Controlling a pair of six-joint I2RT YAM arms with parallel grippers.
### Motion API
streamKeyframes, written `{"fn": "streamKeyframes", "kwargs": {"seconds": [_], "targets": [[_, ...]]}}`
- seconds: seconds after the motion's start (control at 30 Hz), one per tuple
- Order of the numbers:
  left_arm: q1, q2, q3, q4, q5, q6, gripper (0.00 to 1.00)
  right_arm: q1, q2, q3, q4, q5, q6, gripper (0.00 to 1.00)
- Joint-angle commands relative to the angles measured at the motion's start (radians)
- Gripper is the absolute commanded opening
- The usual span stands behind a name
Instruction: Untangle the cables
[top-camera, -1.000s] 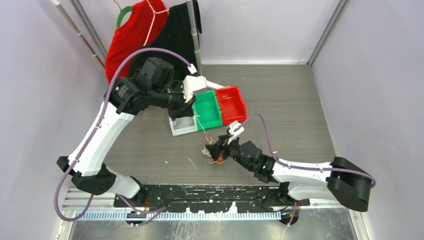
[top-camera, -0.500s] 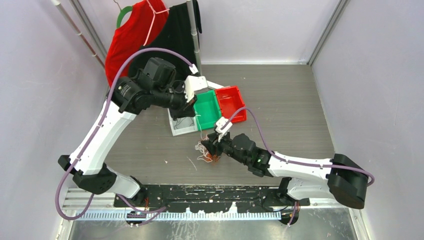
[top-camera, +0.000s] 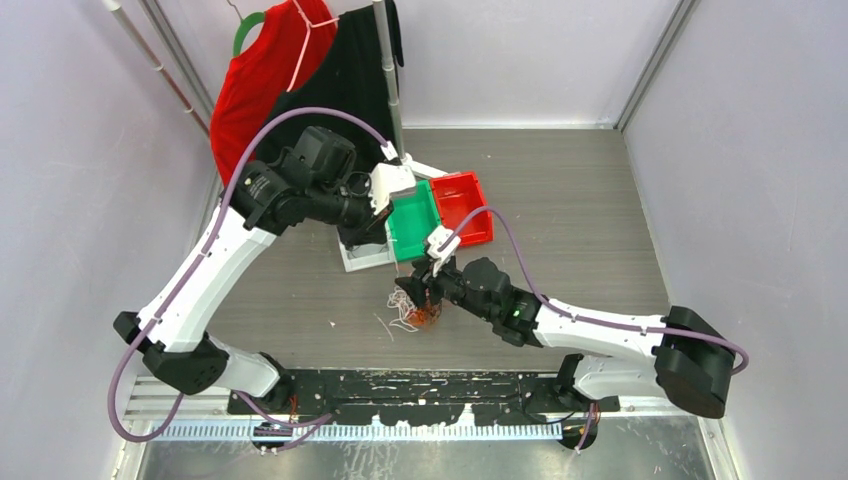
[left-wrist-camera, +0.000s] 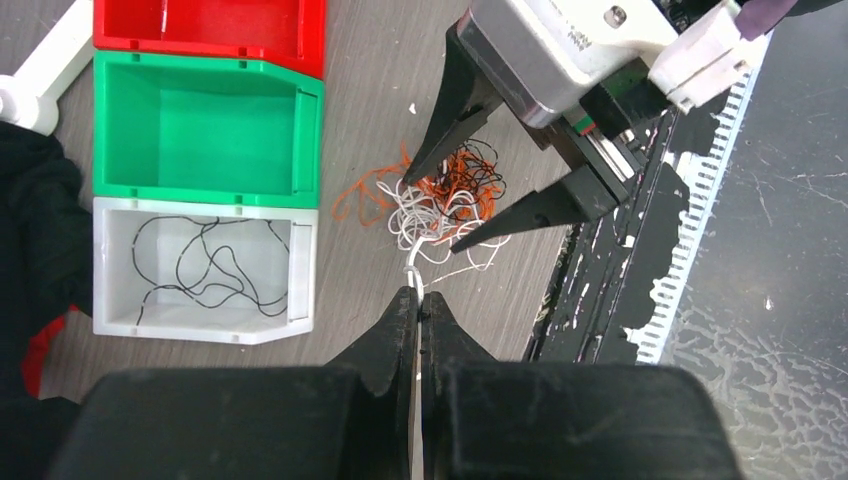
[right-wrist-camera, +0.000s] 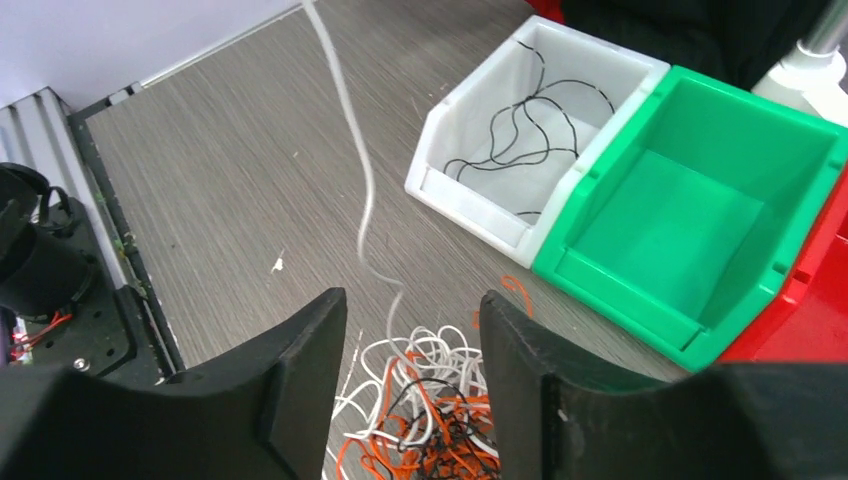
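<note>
The cables (top-camera: 410, 311) are a small snarl of orange, white and black wire on the grey table, seen also in the left wrist view (left-wrist-camera: 450, 195) and the right wrist view (right-wrist-camera: 440, 400). My left gripper (left-wrist-camera: 418, 296) is shut on a white strand (right-wrist-camera: 350, 130) that rises slack from the snarl; it hangs above the white bin (top-camera: 366, 226). My right gripper (right-wrist-camera: 410, 310) is open just over the snarl, one finger on each side of it (left-wrist-camera: 430, 215), with wire loops lying between them. In the top view it (top-camera: 424, 288) covers part of the snarl.
Three bins stand in a row behind the snarl: a white bin (left-wrist-camera: 303, 270) with a loose black cable (left-wrist-camera: 200, 262) inside, a green bin (left-wrist-camera: 200, 120) and a red bin (left-wrist-camera: 200, 25). Red and black clothes (top-camera: 290, 70) hang at the back left. The black base rail (top-camera: 420, 385) runs along the near edge.
My right gripper has moved left and away from its base, over the snarl, and its jaws have narrowed. The left arm has lowered slightly, still holding the white strand.
</note>
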Motion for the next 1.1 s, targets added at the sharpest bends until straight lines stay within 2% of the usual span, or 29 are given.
{"fn": "streamKeyframes", "kwargs": {"seconds": [0.0,0.17,0.23,0.37,0.47,0.53,0.6,0.73,0.77,0.93,1.07], "targets": [[-0.003,-0.035,0.055,0.035,0.017,0.005,0.00,-0.001,0.030,0.054,0.023,-0.073,-0.001,0.58],[-0.002,-0.032,0.084,0.023,0.014,0.016,0.00,-0.004,0.141,0.107,0.038,-0.128,-0.006,0.59],[-0.003,-0.026,0.107,0.014,0.014,0.020,0.00,-0.011,0.188,0.120,0.065,-0.117,-0.008,0.55],[-0.002,-0.013,0.144,-0.011,0.016,0.010,0.00,-0.024,0.229,0.133,0.122,-0.049,0.005,0.39],[-0.002,-0.037,0.104,0.001,0.017,0.003,0.00,-0.028,0.194,0.120,0.148,-0.033,0.000,0.17],[-0.003,-0.062,0.054,0.025,0.006,0.001,0.00,-0.031,0.152,0.113,0.142,-0.043,-0.001,0.08],[-0.003,-0.083,-0.002,0.051,-0.009,-0.006,0.00,-0.030,0.104,0.105,0.122,-0.064,0.007,0.02],[-0.003,-0.120,-0.128,0.095,-0.008,-0.024,0.00,-0.030,0.013,0.093,0.073,-0.096,0.031,0.01],[-0.002,-0.129,-0.168,0.117,-0.009,-0.029,0.05,-0.031,-0.005,0.087,0.068,-0.102,0.041,0.01],[0.015,-0.185,-0.369,0.231,0.039,-0.094,0.44,-0.031,-0.053,0.081,0.034,-0.142,0.070,0.01],[0.027,-0.192,-0.432,0.250,0.152,-0.134,0.51,-0.032,-0.066,0.076,0.021,-0.161,0.083,0.01]]}}
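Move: Hanging between the hands, the white cable runs from the shut left fingers to the pile. The stretch the right hand goes for lies about 3 cm left of it, 1 cm ahead and 5 cm lower, some 18 cm below the left hand, 1 cm ahead and 1 cm right. From the right hand, the cable pile is 2 cm ahead and 8 cm down, the white tray 18 cm ahead and 11 cm left, the green tray 20 cm ahead and 1 cm left. Dipping about 5 cm and edging 3 cm left, the right hand shuts its open fingers on the white cable just above the pile, then lifts it some 11 cm, drifting slightly back. Meanwhile the left hand pulls up 3 cm on its end, then opens halfway to let go and drops about 11 cm towards the pile, beside the right hand, tipping its fingers a little. ##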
